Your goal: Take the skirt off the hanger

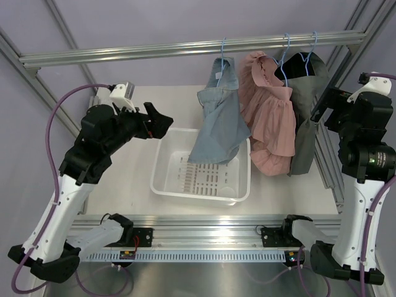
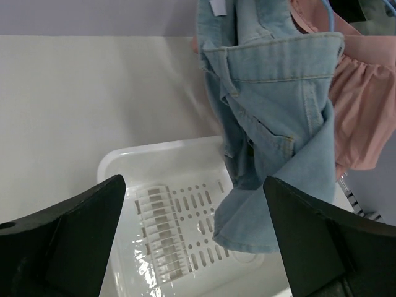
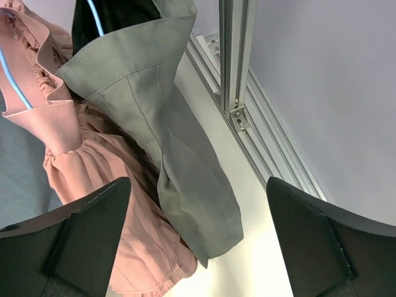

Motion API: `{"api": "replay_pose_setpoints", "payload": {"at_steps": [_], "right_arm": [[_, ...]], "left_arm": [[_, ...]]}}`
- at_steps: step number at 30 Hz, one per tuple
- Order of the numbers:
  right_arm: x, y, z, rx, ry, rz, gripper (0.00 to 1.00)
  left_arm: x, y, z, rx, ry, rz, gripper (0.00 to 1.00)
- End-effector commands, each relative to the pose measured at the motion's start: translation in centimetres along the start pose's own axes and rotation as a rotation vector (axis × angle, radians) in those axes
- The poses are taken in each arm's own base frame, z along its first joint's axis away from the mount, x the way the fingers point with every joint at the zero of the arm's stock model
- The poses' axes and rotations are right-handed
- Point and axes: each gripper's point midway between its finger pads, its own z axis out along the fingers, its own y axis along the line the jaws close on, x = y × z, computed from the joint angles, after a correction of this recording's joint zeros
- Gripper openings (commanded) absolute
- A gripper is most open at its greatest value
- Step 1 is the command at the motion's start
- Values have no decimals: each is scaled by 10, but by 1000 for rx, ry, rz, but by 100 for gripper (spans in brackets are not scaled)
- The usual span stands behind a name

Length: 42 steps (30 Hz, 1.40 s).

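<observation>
A light blue denim skirt [image 1: 219,124] hangs on a blue hanger [image 1: 223,52] from the overhead rail. Its lower hem hangs above the white basket [image 1: 198,195]. In the left wrist view the denim skirt [image 2: 278,124] hangs at the upper right, over the basket [image 2: 154,151]. My left gripper [image 1: 164,124] is open and empty, left of the skirt and above the basket's left edge; it also shows in its wrist view [image 2: 192,182]. My right gripper [image 1: 328,105] is open and empty beside the grey garment [image 3: 179,154], not touching it; it also shows in its wrist view [image 3: 198,180].
A pink ruffled skirt [image 1: 269,117] and a grey garment [image 1: 306,124] hang on blue hangers to the right of the denim one. The pink skirt also shows in the right wrist view [image 3: 93,161]. An aluminium rail [image 1: 185,49] crosses the back. A frame post [image 3: 232,55] stands at the right.
</observation>
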Motion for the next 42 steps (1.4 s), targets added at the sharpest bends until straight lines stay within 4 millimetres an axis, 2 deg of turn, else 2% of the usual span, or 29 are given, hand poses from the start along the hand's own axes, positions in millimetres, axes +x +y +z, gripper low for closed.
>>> {"api": "replay_pose_setpoints", "payload": {"at_steps": [1, 3, 5, 6, 7, 9, 11, 12, 14, 15, 16, 18, 19, 21, 22, 23, 24, 25, 26, 28, 29, 30, 39, 42], "right_arm": [[-14, 6, -12, -46, -45, -21, 100], [-15, 19, -19, -138, -59, -64, 100], [-3, 40, -23, -290, -55, -187, 100], [-2, 47, -34, -369, -94, -303, 100], [7, 68, -47, -520, -102, -367, 100], [18, 74, -58, -601, -115, -449, 99], [17, 79, -66, -643, -127, -485, 99], [25, 80, -63, -658, -80, -489, 99], [28, 86, -73, -735, -72, -573, 99], [39, 86, -71, -761, -14, -585, 99], [39, 89, -75, -793, -22, -618, 100], [39, 89, -70, -775, 2, -566, 99], [40, 89, -67, -769, 10, -546, 100], [45, 96, -69, -814, 34, -511, 100], [46, 102, -74, -858, 39, -490, 99], [50, 105, -73, -871, 52, -467, 99], [48, 108, -74, -886, 43, -449, 99], [50, 112, -76, -916, 45, -440, 99], [48, 113, -77, -922, 30, -437, 100], [47, 115, -77, -931, 27, -426, 100], [47, 115, -76, -929, 27, -422, 99], [45, 115, -76, -923, 20, -415, 99], [46, 119, -76, -939, 4, -381, 99], [45, 120, -76, -939, 1, -367, 99]], "left_arm": [[-23, -19, -1, -4, -54, 16, 99], [-28, -30, 2, 3, -57, 19, 99], [-37, -42, 3, 28, -69, 22, 99], [-33, -48, 10, 33, -51, 26, 99], [-34, -52, 12, 38, -48, 29, 99], [-38, -65, 20, 53, -45, 29, 99], [-40, -75, 26, 60, -45, 21, 99], [-50, -86, 24, 79, -68, 16, 98], [-50, -93, 40, 68, -58, 3, 95], [-61, -103, 40, 80, -87, -3, 94], [-58, -105, 53, 69, -75, 1, 91], [-63, -116, 65, 81, -88, -12, 86], [-67, -124, 76, 88, -91, -11, 84], [-74, -137, 88, 104, -111, 7, 79], [-86, -145, 89, 117, -141, 9, 77], [-77, -147, 110, 102, -120, 40, 75], [-78, -150, 118, 99, -119, 51, 72], [-92, -154, 118, 102, -153, 54, 70], [-82, -152, 136, 74, -130, 89, 68], [-85, -151, 148, 53, -140, 120, 66], [-94, -153, 147, 52, -163, 135, 65], [-88, -149, 160, 31, -153, 148, 63], [-66, -134, 204, -54, -133, 227, 51], [-65, -132, 212, -60, -138, 237, 44]]}}
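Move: The denim skirt's hanger is about 15 cm ahead of the left hand, 19 cm right and 4 above; the basket is some 4 cm ahead, 13 right and 35 below. The denim skirt itself lies roughly 32 cm left of the right hand, 10 ahead and 12 below, with the pink skirt 14 left, 10 ahead and the grey skirt 4 left, 12 ahead, both about 12 below. Left reaches 20 cm right and forward to the denim skirt's hanger, half-closing; right swings left, turning counter-clockwise. ##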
